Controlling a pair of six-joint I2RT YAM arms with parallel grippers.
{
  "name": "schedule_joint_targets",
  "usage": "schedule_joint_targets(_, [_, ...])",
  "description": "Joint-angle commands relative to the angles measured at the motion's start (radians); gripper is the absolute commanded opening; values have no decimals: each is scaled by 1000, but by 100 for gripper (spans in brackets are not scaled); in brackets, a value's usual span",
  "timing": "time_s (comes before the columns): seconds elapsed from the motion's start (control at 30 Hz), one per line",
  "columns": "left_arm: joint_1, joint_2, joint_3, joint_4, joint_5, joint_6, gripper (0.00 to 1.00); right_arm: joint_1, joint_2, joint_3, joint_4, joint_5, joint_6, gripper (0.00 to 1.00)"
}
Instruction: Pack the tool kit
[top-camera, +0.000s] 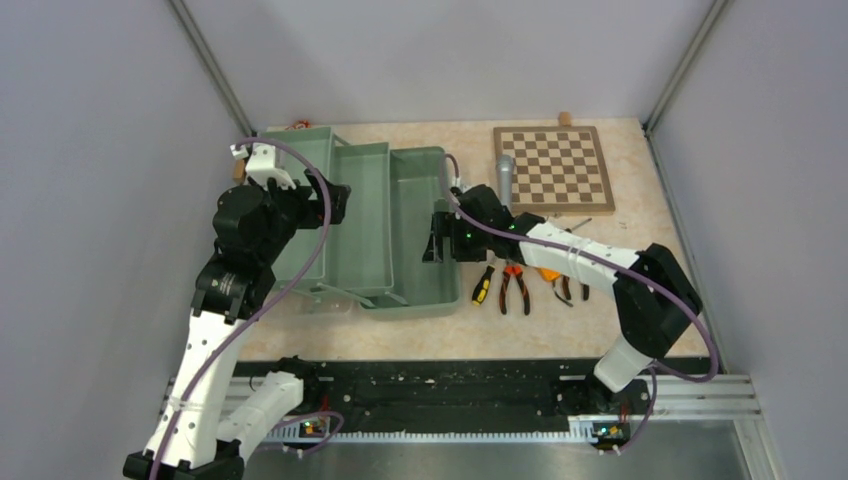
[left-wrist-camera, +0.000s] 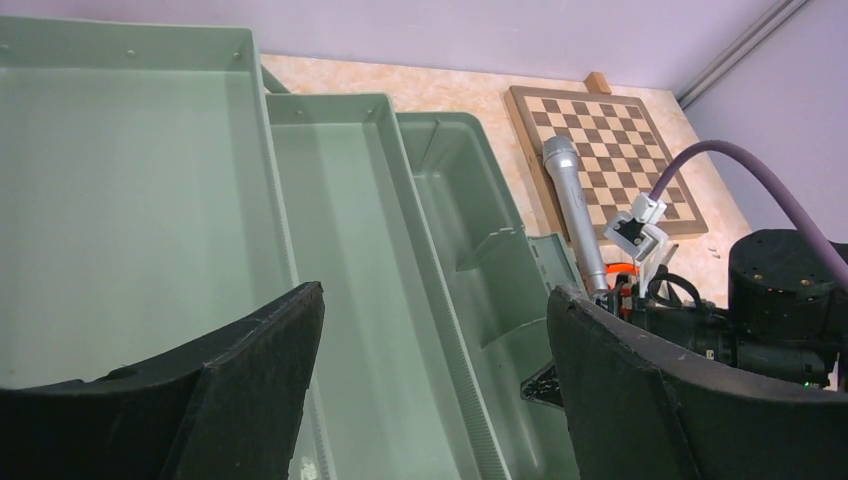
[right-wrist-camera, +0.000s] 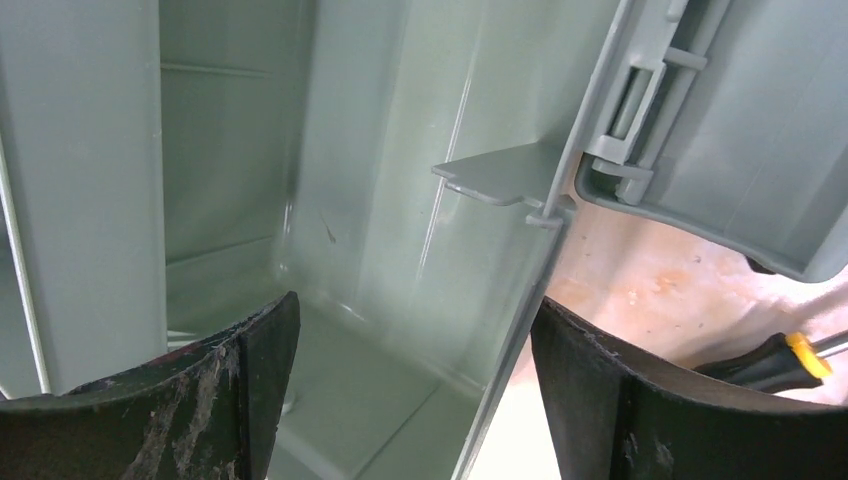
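The pale-green toolbox lies opened out into three troughs at the table's left. My left gripper hovers open over its left and middle trays, with nothing between the fingers. My right gripper is open and straddles the box's right wall, one finger inside the trough, the other outside, its tip against the wall. On the table right of the box lie a yellow-black screwdriver and orange-handled pliers. A second pair of pliers is partly hidden under the right arm.
A wooden chessboard lies at the back right, with a silver cylinder beside its left edge. Grey walls close in the table on three sides. The box's handle sticks out toward the near edge.
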Motion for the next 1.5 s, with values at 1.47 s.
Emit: schedule_joint_targets(1.47, [-4, -9, -14, -1, -49, -19, 86, 44, 63, -74, -292, 599, 440, 49])
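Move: The screwdriver's handle lies about 10 cm to the right of the right hand, 1 cm back and roughly 11 cm below; the side cutters lie level with the hand, 16 cm to its right. The toolbox's right wall, which the hand reaches over, has its middle some 8 cm ahead and 4 cm right. From the left hand the handle is about 26 cm right, 2 cm back and 35 cm below. The open toolbox is pushed left by the right hand, already reaching over its right wall, about 4.5 cm and slightly back. Then the hand comes free, rises over the wall, swings some 14 cm right and sinks over the screwdriver's handle, turning about 35 degrees clockwise, fingers tipping downward and narrowing to half open, without touching the handle. ##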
